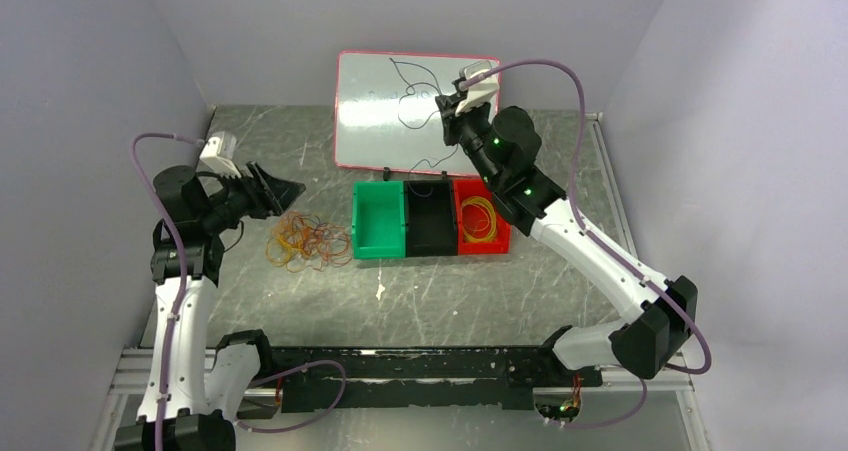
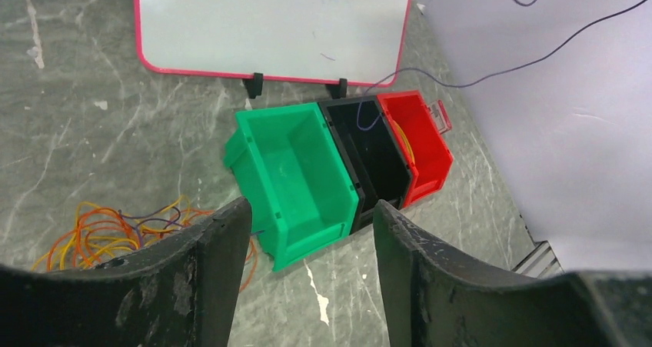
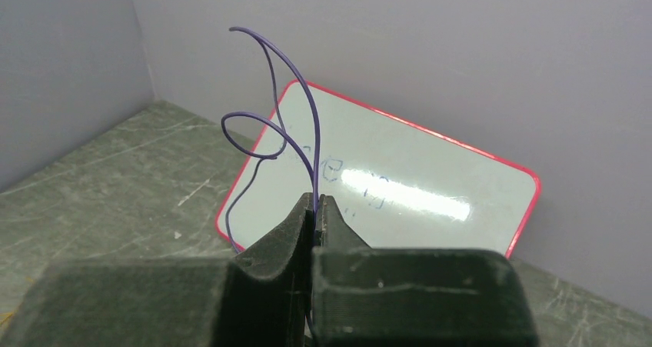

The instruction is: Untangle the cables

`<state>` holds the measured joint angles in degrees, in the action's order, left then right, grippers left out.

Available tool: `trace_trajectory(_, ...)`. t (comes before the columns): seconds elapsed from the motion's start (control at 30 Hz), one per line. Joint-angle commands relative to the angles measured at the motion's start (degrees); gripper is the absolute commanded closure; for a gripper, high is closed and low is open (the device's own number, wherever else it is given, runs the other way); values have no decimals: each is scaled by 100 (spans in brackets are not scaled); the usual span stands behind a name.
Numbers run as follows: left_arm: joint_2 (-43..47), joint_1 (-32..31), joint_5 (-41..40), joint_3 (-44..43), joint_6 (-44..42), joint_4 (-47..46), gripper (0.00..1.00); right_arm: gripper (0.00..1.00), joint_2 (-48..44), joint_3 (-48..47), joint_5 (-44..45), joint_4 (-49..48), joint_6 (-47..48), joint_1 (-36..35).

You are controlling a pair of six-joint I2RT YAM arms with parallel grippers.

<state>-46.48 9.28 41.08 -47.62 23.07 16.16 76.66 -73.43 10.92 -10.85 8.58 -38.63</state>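
A tangled pile of orange-red, yellow and dark cables [image 1: 305,241] lies on the table left of the bins; it also shows in the left wrist view [image 2: 108,231]. My left gripper [image 1: 285,189] is open and empty, just above and left of the pile [image 2: 311,212]. My right gripper [image 1: 447,106] is raised high in front of the whiteboard, shut [image 3: 317,201] on one thin dark purple cable [image 3: 315,174]. That cable curls above the jaws, and its lower part [image 2: 492,76] hangs down toward the black bin. More yellow and orange cables [image 1: 478,219] lie in the red bin.
Three bins stand side by side mid-table: green [image 1: 378,251], black [image 1: 430,249], red [image 1: 482,248]. A red-framed whiteboard [image 1: 370,91] leans on the back wall behind them. Grey walls close in on the left, the back and the right.
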Motion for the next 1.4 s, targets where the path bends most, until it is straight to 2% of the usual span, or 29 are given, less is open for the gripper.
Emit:
trace_trajectory(0.0,108,-6,-134,142,-144,43,37,100,51,39,-191,-136,-225,3)
trace_trajectory(0.23,236,-5,-436,338,-460,227,39,100,285,-276,-701,-189,-554,-33)
trace_trajectory(0.63,538,-5,-1149,609,-542,457,40,100,719,-1003,-599,-253,-586,-644)
trace_trajectory(0.8,636,-5,-1286,697,-510,417,40,100,903,-767,-605,-401,-711,-713)
trace_trajectory(1.17,759,-7,-1243,770,-518,367,39,100,1590,542,-246,-1232,-717,-743)
trace_trajectory(1.37,746,-5,-1208,797,-515,337,39,100,1890,592,-312,-1051,-902,-751)
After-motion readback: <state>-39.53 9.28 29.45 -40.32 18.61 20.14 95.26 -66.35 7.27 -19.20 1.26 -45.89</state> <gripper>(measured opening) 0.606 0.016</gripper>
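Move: Straight below the right hand, some 38 cm down, is the black box. The green box, where the held purple cable is being taken, lies about 13 cm left of the hand and 2 cm ahead, at that same depth; the red box is about 12 cm right and 2 cm ahead. From the left hand, the tangled pile is roughly 7 cm ahead and 27 cm down, with the green box about 12 cm ahead and 19 cm right. Carrying the purple cable in its still-shut fingers, the right hand swings about 11 cm left with a slight rise, then drops steeply over the green box to end some 18 cm lower, fingertips tipping down and turning a little counter-clockwise. The open left hand eases down about 5 cm and left 3 cm towards the tangled pile, turning counter-clockwise, touching nothing. ##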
